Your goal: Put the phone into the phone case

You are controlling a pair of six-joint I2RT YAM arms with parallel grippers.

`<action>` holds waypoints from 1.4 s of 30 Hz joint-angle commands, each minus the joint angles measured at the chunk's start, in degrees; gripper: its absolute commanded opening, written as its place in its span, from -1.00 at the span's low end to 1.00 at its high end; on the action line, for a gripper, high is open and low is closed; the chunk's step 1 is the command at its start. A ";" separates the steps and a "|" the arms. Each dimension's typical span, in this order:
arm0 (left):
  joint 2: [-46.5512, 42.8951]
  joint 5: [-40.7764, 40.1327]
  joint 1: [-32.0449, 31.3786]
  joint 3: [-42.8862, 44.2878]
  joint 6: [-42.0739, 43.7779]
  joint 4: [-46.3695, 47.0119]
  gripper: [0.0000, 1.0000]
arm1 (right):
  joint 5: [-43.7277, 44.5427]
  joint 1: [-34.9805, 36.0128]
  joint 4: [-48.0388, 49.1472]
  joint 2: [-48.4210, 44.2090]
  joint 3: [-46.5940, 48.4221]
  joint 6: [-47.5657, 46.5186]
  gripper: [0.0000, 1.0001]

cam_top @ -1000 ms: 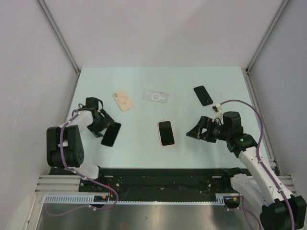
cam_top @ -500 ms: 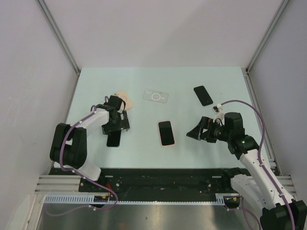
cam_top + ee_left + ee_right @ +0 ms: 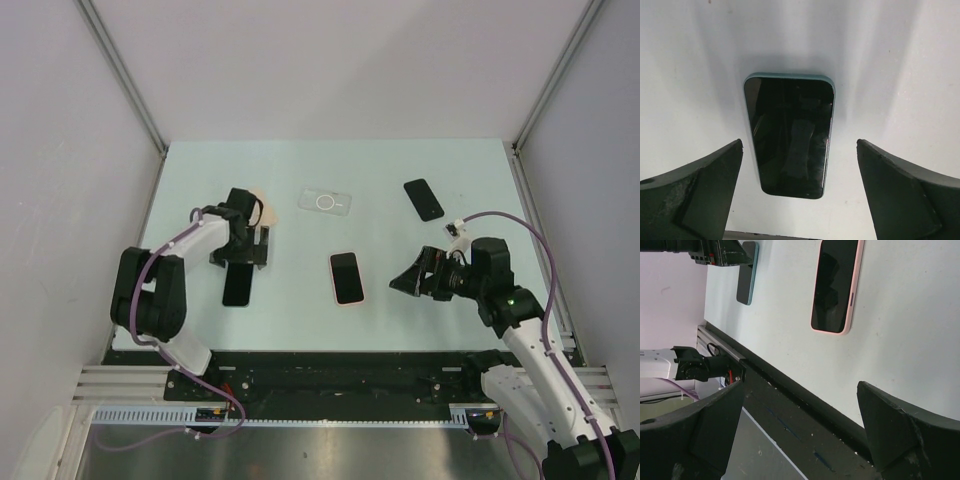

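A dark phone in a teal case (image 3: 790,135) lies flat, screen up, at the left of the table (image 3: 237,287). My left gripper (image 3: 799,145) hovers open over its far end (image 3: 241,252), with both fingers clear of its sides. A bare black phone (image 3: 423,199) lies at the back right. An empty clear case (image 3: 325,201) sits at the back centre. A beige case (image 3: 264,206) is partly hidden behind my left arm. A phone in a pink case (image 3: 346,277) lies mid-table (image 3: 835,285). To its right my right gripper (image 3: 413,280) stands open and empty (image 3: 800,385).
The black front rail (image 3: 805,405) runs along the table's near edge under my right gripper. White walls close in the table on the left, back and right. The teal-cased phone (image 3: 747,272) and my left arm (image 3: 715,252) show at the top of the right wrist view.
My left gripper has opened and let go of the teal-cased phone, which now lies flat. The left arm swung right and back over it. The right arm barely moved.
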 commanded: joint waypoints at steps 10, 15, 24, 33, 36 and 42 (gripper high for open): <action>5.82 7.08 3.91 2.97 7.06 0.17 0.92 | -2.41 -0.13 1.44 0.42 -0.05 0.47 0.97; 7.31 8.65 7.07 2.62 6.71 0.26 0.91 | -1.53 -0.22 1.18 0.25 -0.05 0.21 0.97; 6.53 18.83 6.20 1.22 3.64 1.57 0.55 | -1.45 -0.13 4.43 2.18 -0.05 3.54 0.96; 3.55 27.29 -0.48 -4.66 -7.16 9.12 0.27 | 0.22 2.50 9.88 5.61 -0.14 9.87 0.96; 2.49 29.48 -2.41 -7.04 -10.76 12.91 0.27 | 3.21 4.61 10.76 5.96 -0.05 12.06 0.96; 0.29 37.99 -4.17 -13.98 -20.95 25.11 0.26 | 11.81 15.30 15.94 9.30 -0.05 16.90 0.95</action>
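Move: The teal-edged phone lies flat between the left hand's open fingers, about 3 cm below, its middle roughly 3 cm back and 1 cm left. From that hand the pink-cased phone is some 27 cm right and 3 cm back, the beige case about 17 cm ahead and 3 cm right, and the clear case 19 cm ahead and 22 cm right. From the right hand the teal-edged phone is around 41 cm left, 8 cm ahead and 16 cm below. The left hand sinks about 3 cm around the teal-edged phone, edging slightly left, and closes its fingers on the two long sides, then carries it some 12 cm right towards the pink-cased phone, rising a little and rolling about 30 degrees so the fingers point down and to the right. Late on, the open, empty right hand eases about 3 cm left and slightly forward, towards the two phones. ##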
